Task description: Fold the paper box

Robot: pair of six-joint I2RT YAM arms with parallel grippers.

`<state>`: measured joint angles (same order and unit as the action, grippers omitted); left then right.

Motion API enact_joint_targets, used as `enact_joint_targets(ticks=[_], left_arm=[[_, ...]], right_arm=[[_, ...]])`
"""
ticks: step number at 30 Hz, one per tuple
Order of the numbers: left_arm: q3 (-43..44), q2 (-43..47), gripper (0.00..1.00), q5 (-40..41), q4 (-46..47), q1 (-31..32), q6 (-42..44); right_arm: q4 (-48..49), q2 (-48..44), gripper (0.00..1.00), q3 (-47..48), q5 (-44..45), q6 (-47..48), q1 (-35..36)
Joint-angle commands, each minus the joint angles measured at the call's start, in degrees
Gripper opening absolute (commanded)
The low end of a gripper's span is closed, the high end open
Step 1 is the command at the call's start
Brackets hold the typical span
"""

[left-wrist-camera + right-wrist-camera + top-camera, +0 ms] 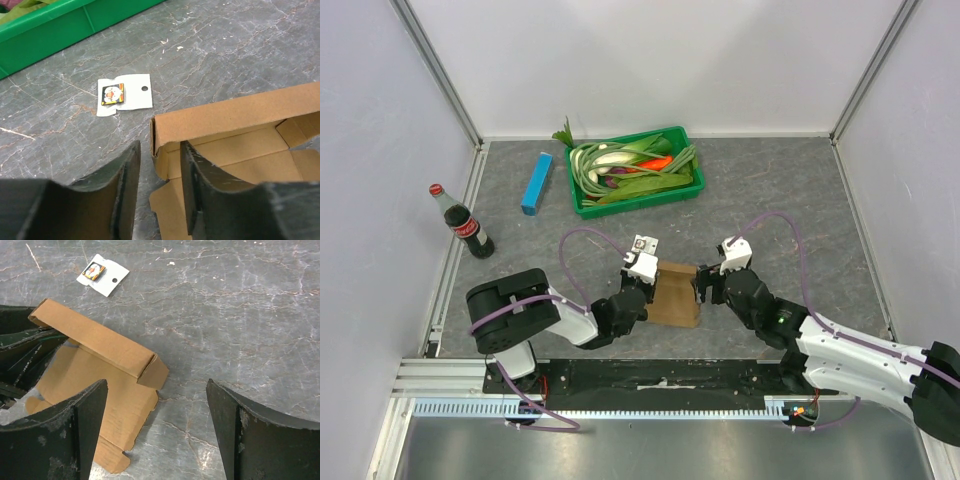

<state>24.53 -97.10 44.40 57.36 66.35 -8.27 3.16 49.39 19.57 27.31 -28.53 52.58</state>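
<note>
The paper box (675, 300) is a brown cardboard piece lying between my two grippers at the near middle of the table. Its far long wall (235, 112) is folded up and its floor (105, 385) lies flat with flaps out. My left gripper (159, 172) is open at the box's left end. The upright end corner (161, 145) stands in the gap between the jaws, and neither finger presses on it. My right gripper (156, 407) is wide open at the box's right end. Its left finger (80, 425) hangs over the floor and its right finger (240, 430) over bare table.
A small white card (124, 94) with a picture lies just beyond the box. A green tray (640, 200) of vegetables stands at the back. A slim blue box (537, 183) lies left of it, and a cola bottle (465, 225) stands at the far left.
</note>
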Motion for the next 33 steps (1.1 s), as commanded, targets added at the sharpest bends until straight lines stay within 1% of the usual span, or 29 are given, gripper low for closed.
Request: enact_joint_targets(ticks=[1,2,5,9,11,12,13,14,16,18,19,20,22,23,24,25,26,29,30,32,33], left_arm=[[-1.68,2.44,0.49,-1.68,2.75,0.01,-2.36],[-2.38,3.22,0.52,-2.3,2.58,0.01,-2.54],[-5.09,5.6,0.55,-4.75,2.58,-0.25,-3.85],[-10.46,11.31,0.59,-6.52,1.97,-1.56,-8.41],[-13.44,15.78,0.59,-7.74,-0.49,-2.97,-11.14],[-14.42,17.45,0.59,-8.97,-1.46,-4.98,-14.28],[-15.82,21.91,0.59,-10.64,-3.99,-6.04,-15.88],[-16.27,23.95,0.59,-14.13,-5.06,-7.79,-18.25],[-16.36,30.35,0.59,-18.01,-8.39,-9.12,-19.85],[-15.66,33.72,0.59,-18.82,-14.19,-9.83,-19.94],[-14.27,36.17,0.59,-20.65,-16.56,-10.09,-19.94],[-13.73,36.89,0.59,-21.63,-20.24,-10.88,-19.85],[-11.8,37.86,0.57,-23.82,-24.29,-11.41,-20.29],[-10.92,38.21,0.54,-24.18,-26.4,-11.85,-21.68],[-10.22,38.56,0.54,-24.45,-30.78,-12.03,-22.39],[-9.51,39.09,0.54,-25.41,-31.86,-12.12,-23.01],[-9.51,40.57,0.55,-26.46,-32.4,-12.38,-23.36],[-9.07,41.55,0.6,-30.68,-32.66,-13.17,-23.11],[-8.46,40.6,0.6,-31.04,-33.97,-13.17,-23.02],[-8.1,38.23,0.59,-30.43,-32.67,-13.17,-22.93],[-8.01,35.08,0.59,-30.17,-32.14,-13.17,-22.75]], right_arm=[[-0.17,0.09,0.87,2.04,-3.75,0.14,-0.54],[-0.43,0.18,0.88,2.14,-4.1,0.15,-0.55],[-0.96,0.53,0.88,2.92,-5.51,0.41,-1.16],[-2.98,1.94,0.88,5.64,-7.44,0.15,-2.3],[-4.81,3.26,0.89,7.67,-8.41,-0.56,-2.92],[-5.26,4.22,0.88,8.28,-9.98,-0.64,-3.18],[-5.88,4.66,0.89,9.42,-10.6,-0.73,-3.44],[-6.4,5.01,0.89,9.78,-10.96,-1.08,-3.45],[-7.55,5.54,0.89,10.66,-12.54,-1.87,-3.88],[-8.51,6.07,0.89,11.27,-13.86,-2.66,-4.5],[-10.43,6.33,0.89,12.23,-13.95,-3.28,-4.59],[-11.32,6.51,0.89,12.68,-14.04,-4.07,-4.85],[-14.04,7.65,0.89,13.82,-15.52,-5.12,-5.46],[-15.1,8.09,0.89,14.17,-15.79,-5.91,-5.64],[-16.33,8.7,0.89,14.26,-15.88,-8.62,-5.82],[-18.34,8.88,0.89,14.26,-16.23,-9.51,-5.99],[-18.89,8.97,0.89,13.83,-18.76,-10.48,-6.08],[-18.37,7.92,0.87,11.81,-22.47,-13.3,-7.05],[-18.1,6.87,0.86,11.37,-22.39,-13.56,-7.05],[-16.7,6.08,0.84,10.14,-21.51,-12.17,-7.05],[-15.74,5.99,0.83,9.87,-21.77,-10.51,-6.96]])
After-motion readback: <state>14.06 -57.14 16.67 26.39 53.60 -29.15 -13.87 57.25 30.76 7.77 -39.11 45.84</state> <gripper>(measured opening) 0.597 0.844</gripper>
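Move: The box, its far wall already standing, has its left wall end between the left fingers; the box's middle lies about 5 cm back, 5 to the right and 4 below that hand. The white card is some 8 cm ahead and 2 to the left, the green crate roughly 25 ahead and 3 left. From the right hand, the box's middle is about 6 cm left, 2 back and 8 down; the card is 9 ahead and 12 left. The standing wall's left end is freed as the left fingers, already parting, open wider and the hand eases back, swings left, then rises, ending about 5 cm left, 4 back and 4 up, rolled some 20 degrees with its tips dipping. The open right hand hovers clear of the box, drifting left and up, then back and down over its near part, tips pitching downward. ##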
